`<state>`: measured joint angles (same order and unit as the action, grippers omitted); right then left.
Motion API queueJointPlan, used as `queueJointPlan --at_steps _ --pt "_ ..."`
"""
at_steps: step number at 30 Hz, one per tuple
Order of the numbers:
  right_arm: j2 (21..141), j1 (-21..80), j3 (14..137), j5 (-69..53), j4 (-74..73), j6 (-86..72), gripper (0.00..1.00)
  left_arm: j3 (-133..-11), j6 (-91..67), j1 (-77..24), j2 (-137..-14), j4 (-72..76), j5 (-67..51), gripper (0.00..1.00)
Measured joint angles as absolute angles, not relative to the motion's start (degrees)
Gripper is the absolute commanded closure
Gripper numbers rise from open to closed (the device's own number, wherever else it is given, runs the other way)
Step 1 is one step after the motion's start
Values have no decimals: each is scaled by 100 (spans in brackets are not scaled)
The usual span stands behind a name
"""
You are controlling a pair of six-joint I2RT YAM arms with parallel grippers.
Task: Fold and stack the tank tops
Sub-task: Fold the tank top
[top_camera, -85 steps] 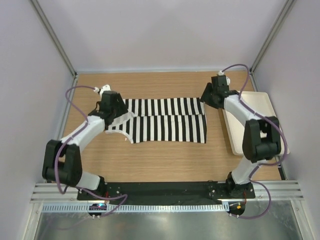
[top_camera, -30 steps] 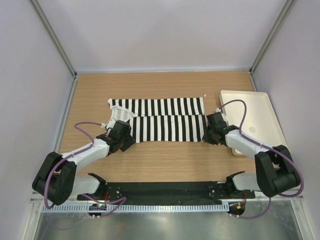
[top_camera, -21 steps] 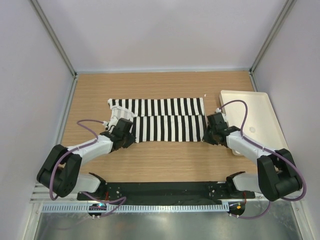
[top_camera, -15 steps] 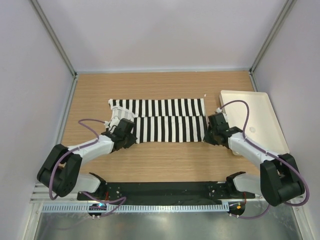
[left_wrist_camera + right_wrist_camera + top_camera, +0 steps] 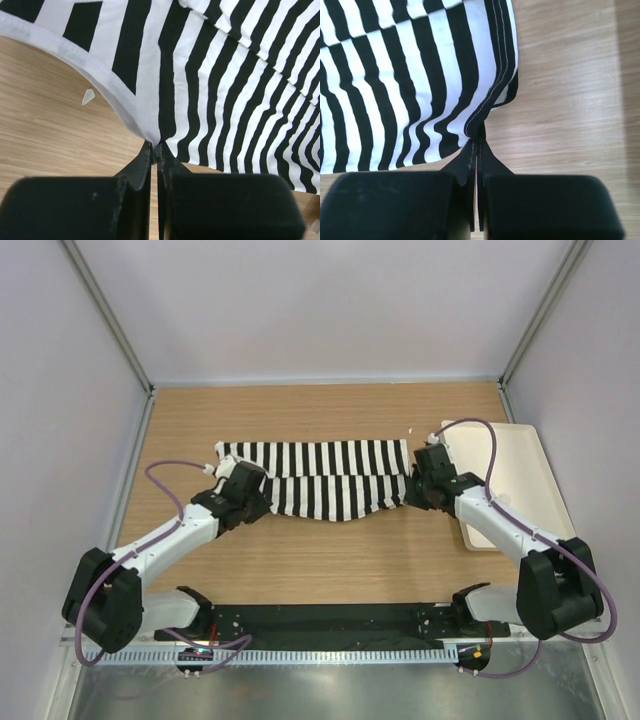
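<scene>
The black-and-white striped tank top [image 5: 320, 480] lies folded lengthwise across the middle of the wooden table. My left gripper [image 5: 252, 502] is shut on its near left corner, pinching the white armhole trim [image 5: 150, 132] between the fingertips. My right gripper [image 5: 412, 495] is shut on the near right corner, gripping the dark stitched hem [image 5: 481, 131]. Both pinched corners are raised off the table, and the near edge of the cloth sags between them.
A plain white tray [image 5: 510, 480] sits at the right edge of the table, partly under my right arm. A small white scrap [image 5: 88, 96] lies on the wood by the left gripper. Bare wood stretches in front of the garment.
The left gripper closed on the left corner. Both grippers then rose and moved toward the back, lifting the near edge of the tank top, which now droops in the middle.
</scene>
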<state>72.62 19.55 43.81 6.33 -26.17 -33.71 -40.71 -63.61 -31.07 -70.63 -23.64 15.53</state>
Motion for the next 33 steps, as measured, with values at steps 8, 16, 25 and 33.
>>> queueJointPlan --at_steps 8,16,25,33 --pt "7765 1905 5207 631 -2777 -3155 99 -4657 -6080 -2895 -7411 -2536 1544 99" --pt "8307 1590 5870 628 -2856 -2969 99 -5411 -5730 -2469 -8007 -2545 1481 100" --pt "8989 1352 6392 534 -2853 -2895 99 -5986 -5345 -2128 -8921 -2512 1184 100" --pt "9476 1293 6838 543 -2840 -2873 99 -6401 -5153 -2012 -9354 -2517 1122 100"
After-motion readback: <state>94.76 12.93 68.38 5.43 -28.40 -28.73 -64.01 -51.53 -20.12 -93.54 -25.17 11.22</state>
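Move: Both hands already pinch the tank top's near edge, lifted about 6 cm off the table. The far folded edge they head for lies some 20 cm straight ahead of each and 6 cm lower, with the hem of the folded-back flap about 12 cm straight ahead. The shoulder strap is some 20 cm ahead and 14 cm left of the left hand; the tray's middle is about 8 cm ahead and 28 cm right of the right hand. Both closed grippers carry the near edge forward about 11 cm, arching up some 3 cm, towards the far fold. ##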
